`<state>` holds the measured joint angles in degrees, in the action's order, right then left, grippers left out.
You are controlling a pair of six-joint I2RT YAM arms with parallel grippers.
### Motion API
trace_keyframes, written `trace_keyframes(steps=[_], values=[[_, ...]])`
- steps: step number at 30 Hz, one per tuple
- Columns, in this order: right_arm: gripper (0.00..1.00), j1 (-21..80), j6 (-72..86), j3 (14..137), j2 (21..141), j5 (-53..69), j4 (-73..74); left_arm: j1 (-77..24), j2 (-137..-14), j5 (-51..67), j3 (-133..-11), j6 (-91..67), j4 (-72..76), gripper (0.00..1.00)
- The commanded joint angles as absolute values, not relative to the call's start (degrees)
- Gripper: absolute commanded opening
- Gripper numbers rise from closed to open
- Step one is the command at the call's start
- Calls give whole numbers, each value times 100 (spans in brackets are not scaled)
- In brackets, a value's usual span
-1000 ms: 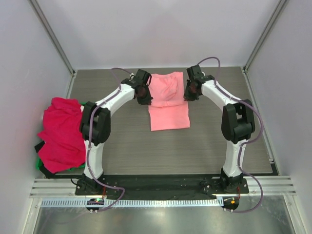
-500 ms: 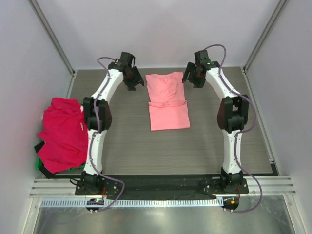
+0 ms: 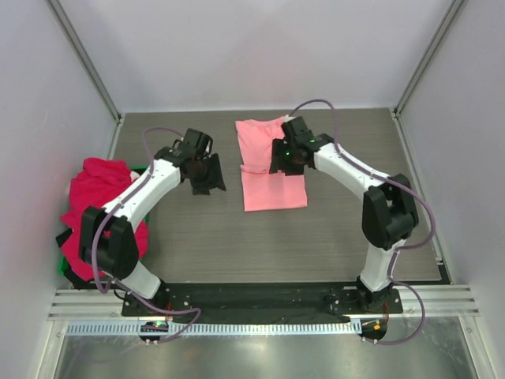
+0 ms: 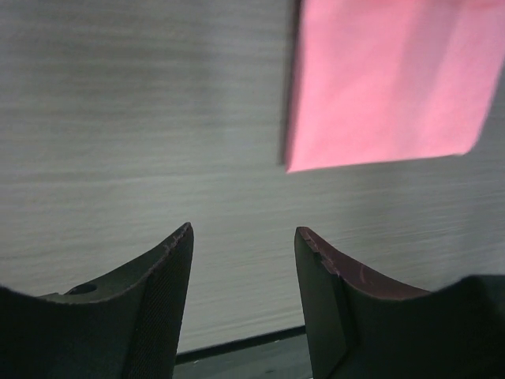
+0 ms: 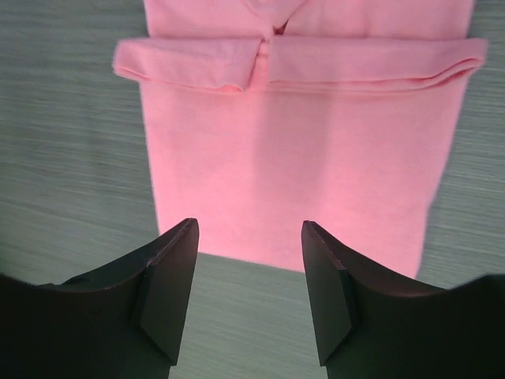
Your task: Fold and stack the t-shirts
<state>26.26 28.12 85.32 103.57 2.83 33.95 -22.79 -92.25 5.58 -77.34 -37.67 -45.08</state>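
A light salmon-pink t-shirt (image 3: 264,178) lies flat mid-table as a long narrow strip, its sleeves folded in across it. My right gripper (image 3: 282,158) hovers open over the shirt's right side; in the right wrist view its fingertips (image 5: 249,229) frame the pink cloth (image 5: 292,158) near the hem, holding nothing. My left gripper (image 3: 209,178) stands open over bare table left of the shirt, and the shirt's corner (image 4: 387,79) shows up right of its gripper (image 4: 243,237). Crimson t-shirts (image 3: 99,213) lie heaped at the left edge.
The red heap rests on a green tray (image 3: 61,265) with black cloth (image 3: 63,237) poking out. White walls with metal posts close in the table (image 3: 197,237) on three sides. A black rail (image 3: 260,294) runs along the near edge.
Both grippers opened and let go of the pink shirt at the fold across its middle. The left arm swung back and left onto bare table; the right arm drew in over the shirt.
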Motion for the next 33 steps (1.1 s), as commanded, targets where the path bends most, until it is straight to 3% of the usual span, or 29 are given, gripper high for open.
trace_keyframes(steps=[1,5,22,27,30,33], values=[[60,2987,2488,8858,10923,-664,3514,-2250,-8738,-94,-6868,-3226,-4447,56],[57,3164,2382,9517,11671,-1080,3893,-2250,-8281,-789,-6382,-2918,-4658,56],[56,3173,1890,11978,13622,-2161,4965,-2347,-8059,-809,-6258,-2768,-4711,55],[57,3032,1776,13646,14298,-2241,5282,-2347,-8095,-800,-6249,-2786,-4702,55],[59,2901,1696,14772,14449,-2425,5326,-2338,-8112,-826,-6240,-2795,-4711,55],[61,2830,1749,14776,14038,-2662,5011,-2347,-8130,-861,-6231,-2804,-4702,55]])
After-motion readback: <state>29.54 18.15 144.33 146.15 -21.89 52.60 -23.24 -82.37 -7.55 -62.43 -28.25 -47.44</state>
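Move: The pink t-shirt's rumpled crosswise fold edge lies about 5 cm ahead of the right hand, 4 cm to its left and some 11 cm below. The shirt's near half is centred about 4 cm back and 3 cm left of that hand, its far half roughly 15 cm ahead and 6 cm left, both at table height. From the left hand the fold edge is about 11 cm ahead, 21 cm to the right and 12 cm down. Down first, about 10 cm, the right hand sinks to the t-shirt with its fingers still parted, then runs forward low over the shirt towards and past the fold edge, and finally climbs about 6 cm while still going forward; it rolls some 25 degrees, taking out the fingers' leftward slant. The left hand, open and empty, draws left, back and slightly down, away from the shirt, and then waits. ##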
